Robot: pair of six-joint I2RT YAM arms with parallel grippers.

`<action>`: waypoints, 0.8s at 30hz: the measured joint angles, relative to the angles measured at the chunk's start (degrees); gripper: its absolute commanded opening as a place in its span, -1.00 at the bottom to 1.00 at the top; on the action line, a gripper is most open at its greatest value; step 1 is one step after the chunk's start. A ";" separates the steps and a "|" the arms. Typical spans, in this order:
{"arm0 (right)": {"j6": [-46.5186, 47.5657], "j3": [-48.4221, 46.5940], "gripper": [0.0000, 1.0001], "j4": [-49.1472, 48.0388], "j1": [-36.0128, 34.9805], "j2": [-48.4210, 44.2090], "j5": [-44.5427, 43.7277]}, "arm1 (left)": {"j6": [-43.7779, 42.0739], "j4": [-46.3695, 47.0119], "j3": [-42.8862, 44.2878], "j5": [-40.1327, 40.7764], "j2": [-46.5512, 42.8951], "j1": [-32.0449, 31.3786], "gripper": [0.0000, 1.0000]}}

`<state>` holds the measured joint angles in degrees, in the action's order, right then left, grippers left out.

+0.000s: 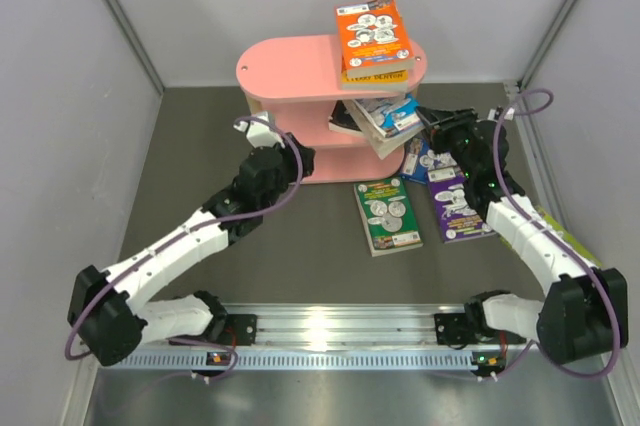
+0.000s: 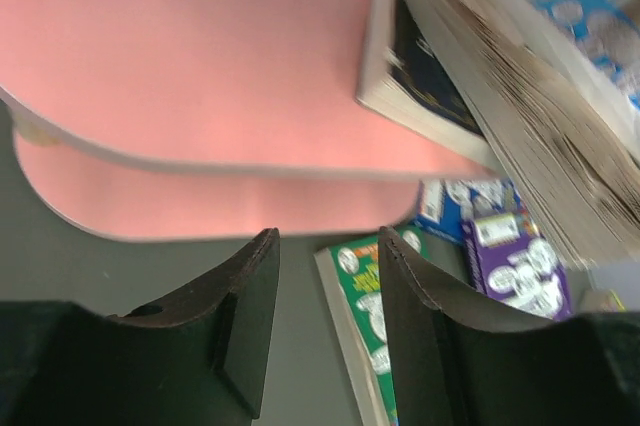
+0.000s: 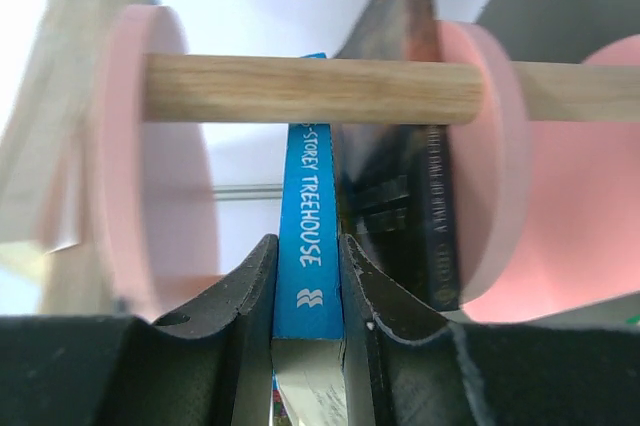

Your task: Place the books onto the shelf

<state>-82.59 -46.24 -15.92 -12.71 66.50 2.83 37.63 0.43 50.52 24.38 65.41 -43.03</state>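
Note:
The pink shelf (image 1: pixel 300 66) stands at the back of the table, with an orange book (image 1: pixel 375 31) on a yellow-spined one (image 1: pixel 380 75) on its top board. More books (image 1: pixel 385 118) lie tilted on the middle tier. My right gripper (image 3: pixel 305 246) is shut on a blue-spined book (image 3: pixel 310 196), held nearly flat above a dark book (image 3: pixel 400 166) at the shelf's right end, behind a wooden dowel (image 3: pixel 310 88). My left gripper (image 2: pixel 325 241) is open and holds nothing, in front of the shelf's boards (image 2: pixel 200 56). On the table lie a green book (image 1: pixel 388 213) and a purple book (image 1: pixel 460 208).
A blue-covered book (image 1: pixel 418 158) lies near the shelf's foot by the right arm. A lime edge (image 1: pixel 557 229) shows under the right forearm. Grey walls close in the table on both sides and at the back.

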 measured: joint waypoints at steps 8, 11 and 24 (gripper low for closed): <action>1.55 -0.37 -1.00 1.84 -1.86 3.54 -3.37 | -3.30 5.53 1.46 -5.75 8.79 9.03 -0.36; 1.66 -0.35 -1.00 1.79 -2.01 3.54 -3.65 | -4.52 8.13 1.81 -7.30 11.34 8.81 -0.56; 2.43 3.10 -1.00 -3.08 -2.12 3.41 -3.63 | -13.86 28.52 -1.95 -3.72 15.61 8.04 -0.82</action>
<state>-80.16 -43.13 -19.00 -14.83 69.91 -0.80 23.77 28.95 48.58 20.67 81.01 -34.98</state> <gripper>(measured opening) 0.261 0.089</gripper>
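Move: The 26-Storey Treehouse book in my right hand's grip has its middle some 9 cm left of that hand, 2 cm forward and 3 cm lower; it is bound for A Tale of Two Cities on the middle shelf, about 14 cm left, 3 cm ahead and 7 cm below. From my empty left hand, Treehouse lies about 19 cm right and 9 cm ahead, Tale 14 cm right and 10 cm ahead, the green book 22 cm right, 7 cm back and 20 cm down. I reach my left hand about 8 cm forward into the middle shelf's opening, left of the books, dipping some 3 cm before rising slightly; its half-open fingers close nearly shut and its tips lift about 10 degrees towards the end. Meanwhile my right hand keeps its pinch on the Treehouse book's spine side and lowers it some 4 cm towards A Tale of Two Cities, most of that at the start. ##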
